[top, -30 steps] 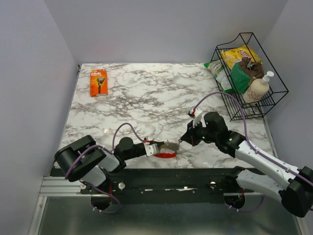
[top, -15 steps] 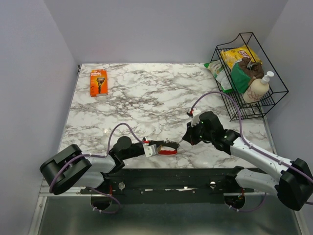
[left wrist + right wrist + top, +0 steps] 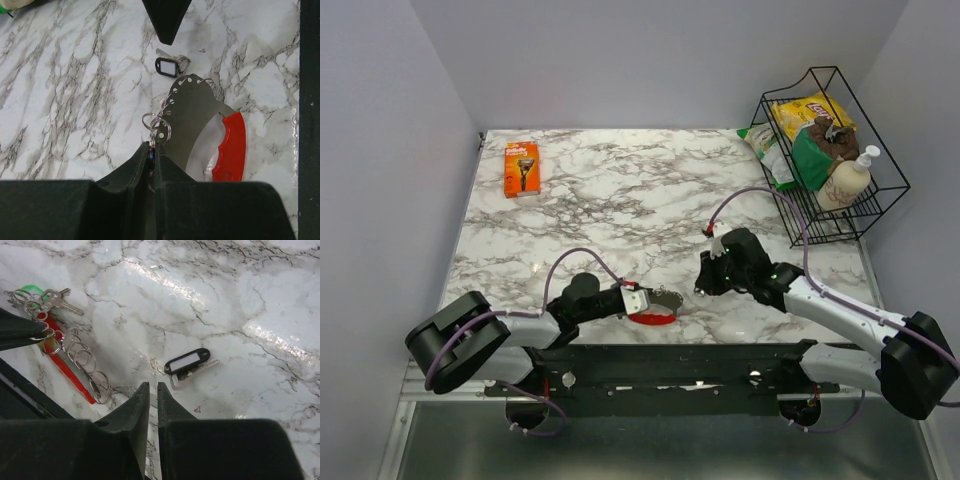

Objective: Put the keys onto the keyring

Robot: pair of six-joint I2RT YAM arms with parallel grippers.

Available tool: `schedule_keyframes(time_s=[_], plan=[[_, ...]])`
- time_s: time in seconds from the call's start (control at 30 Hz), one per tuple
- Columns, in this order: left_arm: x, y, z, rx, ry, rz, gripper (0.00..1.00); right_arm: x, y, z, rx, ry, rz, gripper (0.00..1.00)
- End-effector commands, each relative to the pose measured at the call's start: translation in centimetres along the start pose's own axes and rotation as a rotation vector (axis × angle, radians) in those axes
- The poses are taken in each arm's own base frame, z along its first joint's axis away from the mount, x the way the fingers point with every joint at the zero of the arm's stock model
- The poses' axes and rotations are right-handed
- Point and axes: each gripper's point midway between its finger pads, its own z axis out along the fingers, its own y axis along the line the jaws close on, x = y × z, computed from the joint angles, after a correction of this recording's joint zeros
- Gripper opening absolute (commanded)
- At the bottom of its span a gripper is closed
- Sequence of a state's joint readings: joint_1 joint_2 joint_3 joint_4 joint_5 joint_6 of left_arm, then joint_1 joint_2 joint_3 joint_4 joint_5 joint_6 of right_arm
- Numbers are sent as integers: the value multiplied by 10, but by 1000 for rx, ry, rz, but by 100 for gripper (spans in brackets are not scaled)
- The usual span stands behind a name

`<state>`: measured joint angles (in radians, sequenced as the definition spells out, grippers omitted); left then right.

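The keyring is a silvery plate strung with several split rings (image 3: 82, 357), a red curved handle (image 3: 231, 145) and a green-headed key (image 3: 31, 290). It lies near the table's front edge (image 3: 660, 305). My left gripper (image 3: 153, 147) is shut on one split ring of the keyring. A key's tag, a small black oblong with a white centre, lies flat on the marble with a silver key under it (image 3: 187, 362). My right gripper (image 3: 153, 386) hovers just short of it, its jaws a narrow slit apart with nothing between them.
An orange razor box (image 3: 521, 168) lies at the back left. A black wire basket (image 3: 810, 72) at the back right holds snack bags and a soap bottle (image 3: 847, 180). A green bag (image 3: 765, 150) leans against it. The black rail (image 3: 670, 355) runs along the front edge.
The left gripper has swung the keyring, so its silvery plate now lies flatter beside the red handle. The right gripper has shifted slightly and its jaws have parted a little.
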<state>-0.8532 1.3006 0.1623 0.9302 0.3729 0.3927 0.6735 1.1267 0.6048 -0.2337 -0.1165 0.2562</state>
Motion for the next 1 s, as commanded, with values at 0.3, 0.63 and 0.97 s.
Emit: schedule_keyframes(time_s=[0.3,0.63,0.97], plan=[[19,30,21,-125,177,-171,36,-3,4,-5,-24,-8,-5,82],[-1,42,18,-172,133,-221,72,3,15,0,-97,14,-11,84],[-37,91,16,-349,96,-558,99,-5,19,-2,-111,-9,-9,86]])
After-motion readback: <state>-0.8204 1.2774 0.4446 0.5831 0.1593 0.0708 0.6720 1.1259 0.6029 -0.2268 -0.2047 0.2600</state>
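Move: The keyring's red-handled plate hangs tilted at the left fingertips, its middle some 3 cm back, 2 cm right and 1 cm below that hand. The green tag lies about 2 cm ahead and 5 cm left of the hand. The loose black key tag is on the table about 11 cm right and 2 cm ahead of the left hand. From the right hand the tag is about 3 cm ahead, straight on and just below; the keyring is roughly 4 cm back and 10 cm left. The left fingers open fully and let go of the keyring's rings; that hand goes forward about 6 cm, low at first, then rises some 4 cm off the keyring, turning its tips counter-clockwise and downwards. Beside it the right fingers spread wide at the black key tag, with the hand low over the table, easing back and left about 1 cm. ##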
